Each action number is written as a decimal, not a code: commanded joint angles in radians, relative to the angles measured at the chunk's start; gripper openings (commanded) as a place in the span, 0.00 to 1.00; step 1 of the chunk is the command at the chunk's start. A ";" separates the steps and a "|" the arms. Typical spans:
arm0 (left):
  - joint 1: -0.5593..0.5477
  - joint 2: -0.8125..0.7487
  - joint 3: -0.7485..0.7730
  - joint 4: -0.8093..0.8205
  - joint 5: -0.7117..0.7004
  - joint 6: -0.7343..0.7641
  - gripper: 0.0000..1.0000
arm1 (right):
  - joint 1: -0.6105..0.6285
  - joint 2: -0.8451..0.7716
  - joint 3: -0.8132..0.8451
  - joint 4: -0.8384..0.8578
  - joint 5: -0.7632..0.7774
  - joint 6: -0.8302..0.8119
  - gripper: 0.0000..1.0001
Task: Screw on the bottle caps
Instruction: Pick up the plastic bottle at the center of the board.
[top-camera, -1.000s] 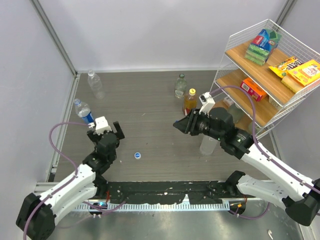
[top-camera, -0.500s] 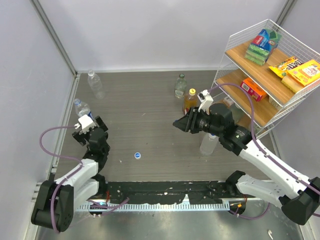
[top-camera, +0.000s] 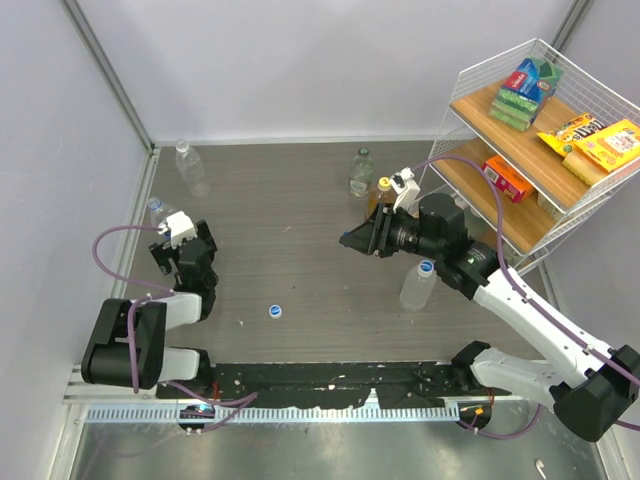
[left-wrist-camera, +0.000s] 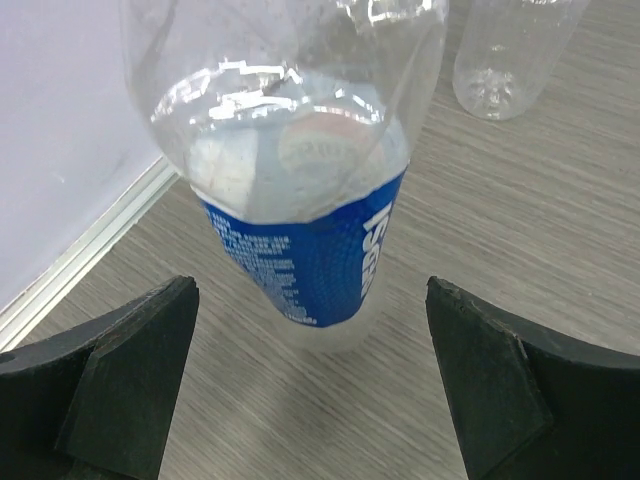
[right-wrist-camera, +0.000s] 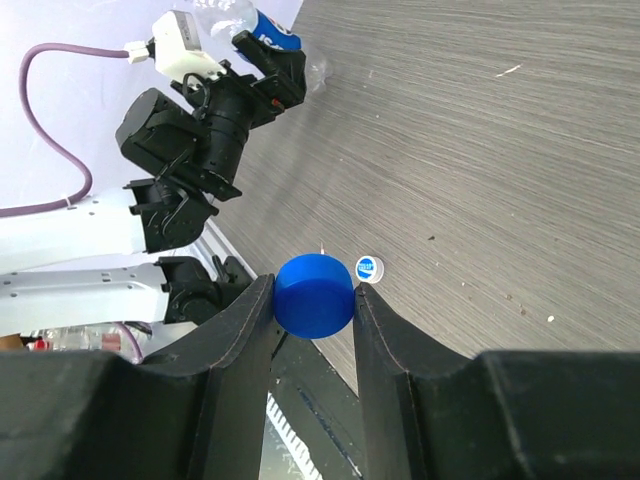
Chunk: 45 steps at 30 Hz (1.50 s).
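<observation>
A bottle with a blue label (left-wrist-camera: 312, 215) stands right in front of my left gripper (left-wrist-camera: 315, 390), which is open wide, its fingers either side of the bottle's base and apart from it. From above, that bottle (top-camera: 158, 212) is at the left edge, with the left gripper (top-camera: 185, 247) beside it. My right gripper (right-wrist-camera: 312, 293) is shut on a dark blue cap (right-wrist-camera: 314, 296), held above the table's middle (top-camera: 350, 240). A white cap with a blue middle (top-camera: 274, 311) lies on the table. A clear bottle (top-camera: 414, 288) wearing a blue cap stands under the right arm.
A clear bottle (top-camera: 190, 168) stands at the back left, another (top-camera: 361, 172) at the back centre. An amber bottle with a yellow cap (top-camera: 381, 192) is partly behind the right arm. A wire shelf (top-camera: 560, 150) with boxed snacks fills the right side.
My left arm has swung left and pulled back, so its open gripper now faces the blue-label bottle. The right gripper has shifted slightly left and back with the blue cap in it.
</observation>
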 joint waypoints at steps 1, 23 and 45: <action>0.023 -0.005 0.041 0.048 0.018 0.022 1.00 | -0.013 0.004 0.062 0.053 -0.050 0.000 0.26; 0.089 -0.185 0.090 -0.126 0.107 0.022 1.00 | -0.054 -0.033 0.065 0.033 -0.076 -0.018 0.26; 0.221 0.077 0.192 0.125 0.309 0.093 0.31 | -0.071 -0.040 0.128 0.010 -0.042 -0.056 0.26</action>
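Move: The plastic bottle with the blue label stands just beyond the left hand's open fingers, about 5 cm ahead and 4 cm to the left, its middle some 5 cm above them. The clear bottle is roughly 20 cm ahead and 1 cm to the right of this hand; the white cap on the table lies some 17 cm back and 22 cm right. From the right hand, the plastic bottle is about 14 cm ahead, 45 cm left and 12 cm lower. The plastic bottle is taken at its label: the left hand first climbs about 5 cm beside it, then shifts some 3 cm left while easing down a little, and finally goes about 3 cm forward as the fingers close from wide open to under half, pinching the blue band. The right hand rises some 4 cm, still holding the blue cap. ##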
